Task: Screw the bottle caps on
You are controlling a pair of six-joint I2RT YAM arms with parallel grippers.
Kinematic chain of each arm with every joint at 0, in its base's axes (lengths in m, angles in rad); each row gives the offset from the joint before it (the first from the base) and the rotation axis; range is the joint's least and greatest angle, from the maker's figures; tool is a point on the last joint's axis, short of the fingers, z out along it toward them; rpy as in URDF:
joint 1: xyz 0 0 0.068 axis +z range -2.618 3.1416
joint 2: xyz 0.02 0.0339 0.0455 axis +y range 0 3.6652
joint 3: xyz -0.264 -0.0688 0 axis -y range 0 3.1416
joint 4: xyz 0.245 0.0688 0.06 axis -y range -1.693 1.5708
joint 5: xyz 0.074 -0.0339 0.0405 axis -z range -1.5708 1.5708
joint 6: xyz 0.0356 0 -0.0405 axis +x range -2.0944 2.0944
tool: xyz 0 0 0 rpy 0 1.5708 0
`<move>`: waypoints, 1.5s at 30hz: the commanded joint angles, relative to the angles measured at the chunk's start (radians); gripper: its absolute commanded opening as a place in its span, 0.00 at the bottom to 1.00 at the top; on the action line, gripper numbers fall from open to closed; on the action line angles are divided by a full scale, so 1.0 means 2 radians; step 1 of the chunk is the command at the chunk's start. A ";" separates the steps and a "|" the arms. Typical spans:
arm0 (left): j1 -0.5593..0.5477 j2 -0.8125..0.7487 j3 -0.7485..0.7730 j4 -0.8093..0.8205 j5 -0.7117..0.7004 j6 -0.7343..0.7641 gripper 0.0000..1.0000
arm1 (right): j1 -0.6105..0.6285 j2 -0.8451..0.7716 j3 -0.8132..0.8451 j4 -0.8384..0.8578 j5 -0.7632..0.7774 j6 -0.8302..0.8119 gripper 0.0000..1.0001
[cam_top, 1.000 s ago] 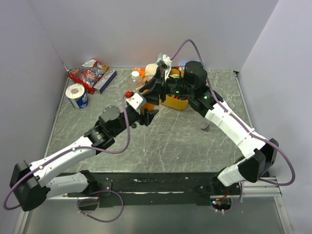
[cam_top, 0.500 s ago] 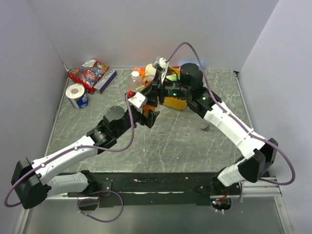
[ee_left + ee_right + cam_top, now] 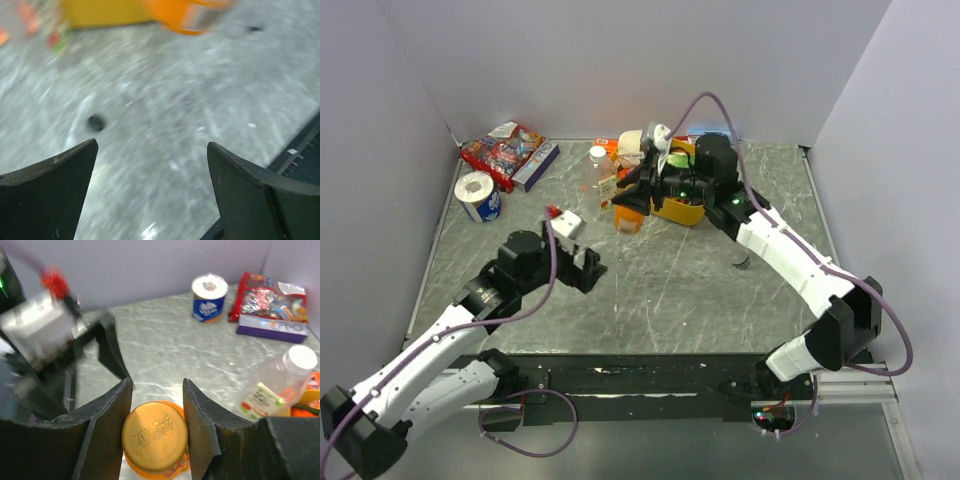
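Observation:
The orange drink bottle [image 3: 629, 219] is held up in the air by my right gripper, its orange-gold cap [image 3: 155, 436] on its neck. My right gripper [image 3: 157, 385] is shut on that cap from the side, one finger on each side. My left gripper [image 3: 588, 268] hangs open and empty over bare table, well to the near left of the bottle; in its own view the gripper [image 3: 152, 150] holds nothing and the blurred orange bottle [image 3: 192, 15] is at the top. A clear bottle [image 3: 277, 387] with a green-marked label and a white cap [image 3: 302, 359] stands behind. A small dark cap [image 3: 741, 260] lies by my right forearm.
A yellow container [image 3: 682, 211] sits right behind the orange bottle. At the back left are a toilet roll [image 3: 478, 195], a red snack packet [image 3: 503, 148] and a flat box [image 3: 536, 166]. Walls close the back and both sides.
My left gripper has opened, let go of the orange bottle and pulled back toward the near left. My right gripper has stayed shut on the cap.

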 commanded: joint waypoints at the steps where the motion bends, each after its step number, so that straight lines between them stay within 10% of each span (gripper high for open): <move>1: 0.084 -0.021 0.009 -0.059 0.007 -0.028 0.96 | -0.008 0.025 -0.061 0.130 -0.008 -0.057 0.00; 14: 0.210 -0.014 0.032 -0.075 -0.044 0.015 0.96 | -0.019 0.185 -0.055 0.305 -0.033 -0.094 0.00; 45: 0.242 0.024 0.013 -0.023 -0.031 0.015 0.96 | -0.025 0.278 -0.012 0.205 0.005 -0.176 0.00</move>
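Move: The open patch of table for the orange bottle, which hangs by its tan cap from the right fingers, is some 12 cm ahead of the right hand, 5 cm to its left and 34 cm below. The big clear bottle stands about 7 cm beyond that patch and 5 cm left of it; the yellow basket is 25 cm ahead of the right hand and 10 cm to its right. From the empty left hand the patch lies roughly 20 cm ahead, 6 cm right and 19 cm below. Lower the capped orange bottle about 20 cm with the right gripper while carrying it some 12 cm forward to the table beside the big clear bottle, easing into a slow final descent. Keep the fingers pinched on the cap and let the wrist tilt slightly. Meanwhile swing the left gripper, still wide open, about 15 cm left and some forward, turning counter-clockwise away from the orange bottle. ##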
